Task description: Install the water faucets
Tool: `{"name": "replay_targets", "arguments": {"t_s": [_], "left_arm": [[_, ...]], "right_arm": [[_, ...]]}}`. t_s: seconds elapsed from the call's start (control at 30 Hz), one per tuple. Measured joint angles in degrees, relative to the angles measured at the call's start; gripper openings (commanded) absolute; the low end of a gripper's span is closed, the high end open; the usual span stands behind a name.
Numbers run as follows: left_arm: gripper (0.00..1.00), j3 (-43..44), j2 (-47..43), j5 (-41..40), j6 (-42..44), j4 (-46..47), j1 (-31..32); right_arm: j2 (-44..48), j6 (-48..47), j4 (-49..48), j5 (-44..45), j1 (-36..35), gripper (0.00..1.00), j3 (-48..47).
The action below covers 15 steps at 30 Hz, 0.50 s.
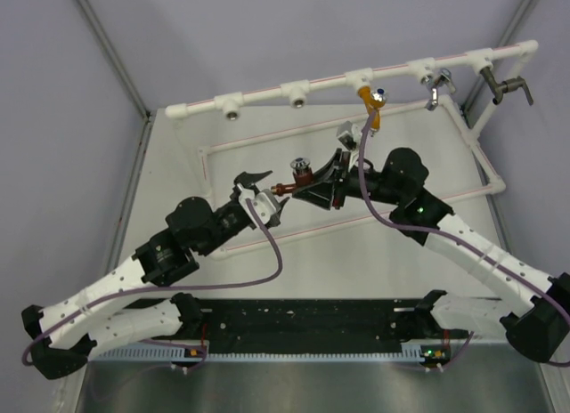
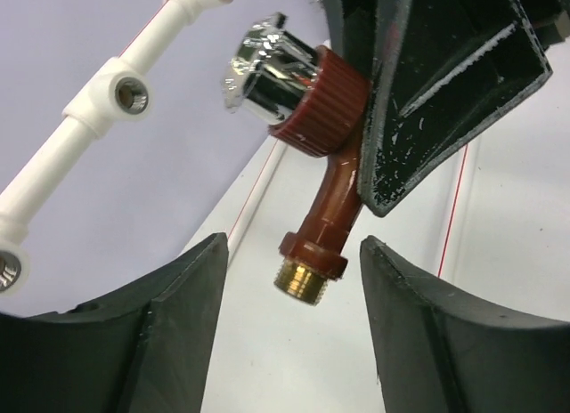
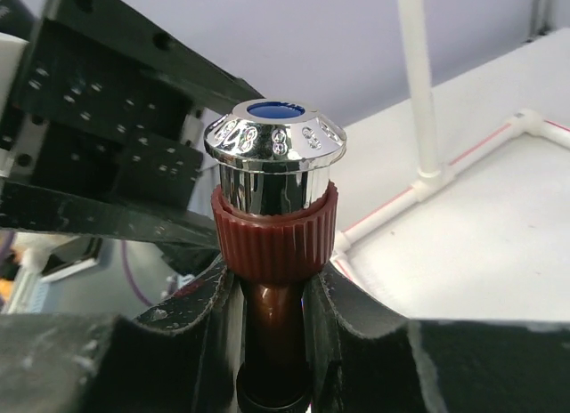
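Note:
A reddish-brown faucet (image 1: pixel 298 175) with a chrome knob is held above the table's middle by my right gripper (image 1: pixel 313 183), which is shut on its body. In the right wrist view the jaws (image 3: pixel 272 293) clamp the brown stem below the ribbed collar and chrome knob (image 3: pixel 275 146). My left gripper (image 1: pixel 264 196) is open, its fingers either side of the faucet's end. In the left wrist view the brass threaded end (image 2: pixel 305 278) hangs between the open fingers (image 2: pixel 178 315) without touching them. No white faucet shows.
The white pipe frame (image 1: pixel 267 97) runs along the back with two empty tee sockets (image 1: pixel 232 112) at left. A yellow faucet (image 1: pixel 370 100), a silver one (image 1: pixel 436 85) and a dark grey one (image 1: pixel 509 85) sit in sockets further right. Pipe rails (image 1: pixel 214 155) lie on the table.

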<state>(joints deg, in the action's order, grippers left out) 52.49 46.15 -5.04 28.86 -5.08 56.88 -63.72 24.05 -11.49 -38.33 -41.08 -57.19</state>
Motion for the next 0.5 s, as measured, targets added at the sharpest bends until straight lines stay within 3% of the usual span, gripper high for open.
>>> {"name": "replay_targets", "arguments": {"t_s": [0.17, 0.23, 0.33, 0.5], "left_arm": [[0.89, 1.11, -1.07, -4.42, -0.61, -1.18, -0.9], [0.91, 2.56, -1.42, -5.29, -1.44, -2.27, -2.86], [0.91, 5.38, -1.73, -4.31, -4.94, -3.98, -11.23], [0.92, 8.55, -1.75, -0.02, -13.25, -6.32, -31.01]], "right_arm": [[2.34, -6.91, 1.55, 7.63, 0.0, 0.0, 2.12], [4.83, -10.71, -0.7, 11.02, 0.0, 0.0, 5.07], [8.02, -17.7, -5.57, 15.63, -0.09, 0.0, 9.77], [8.7, -28.7, -8.81, 21.09, -0.24, 0.0, 11.78]]}}
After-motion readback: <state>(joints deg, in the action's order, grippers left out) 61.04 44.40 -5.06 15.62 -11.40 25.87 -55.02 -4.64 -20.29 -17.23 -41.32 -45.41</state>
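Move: The right hand already holds the red-brown faucet. From it, the nearest empty tee, second from the left on the raised pipe, is roughly 19 cm ahead, 5 cm left and 6 cm higher. Of that tee, the orange faucet hangs about 14 cm right, while the end tee, also empty, is 13 cm left and 3 cm nearer. For the left hand the faucet's middle is some 6 cm right, 2 cm ahead, and the end tee 15 cm ahead, 8 cm left. Leftwards and forward, with some rise, the left hand sweeps about 16 cm away from the faucet's threaded end, opening wide and swinging counter-clockwise. Meanwhile the right keeps its grip, carrying the faucet some 7 cm forward and right towards the raised pipe, turning clockwise and rolling its forward side up, nearly 30 degrees. ##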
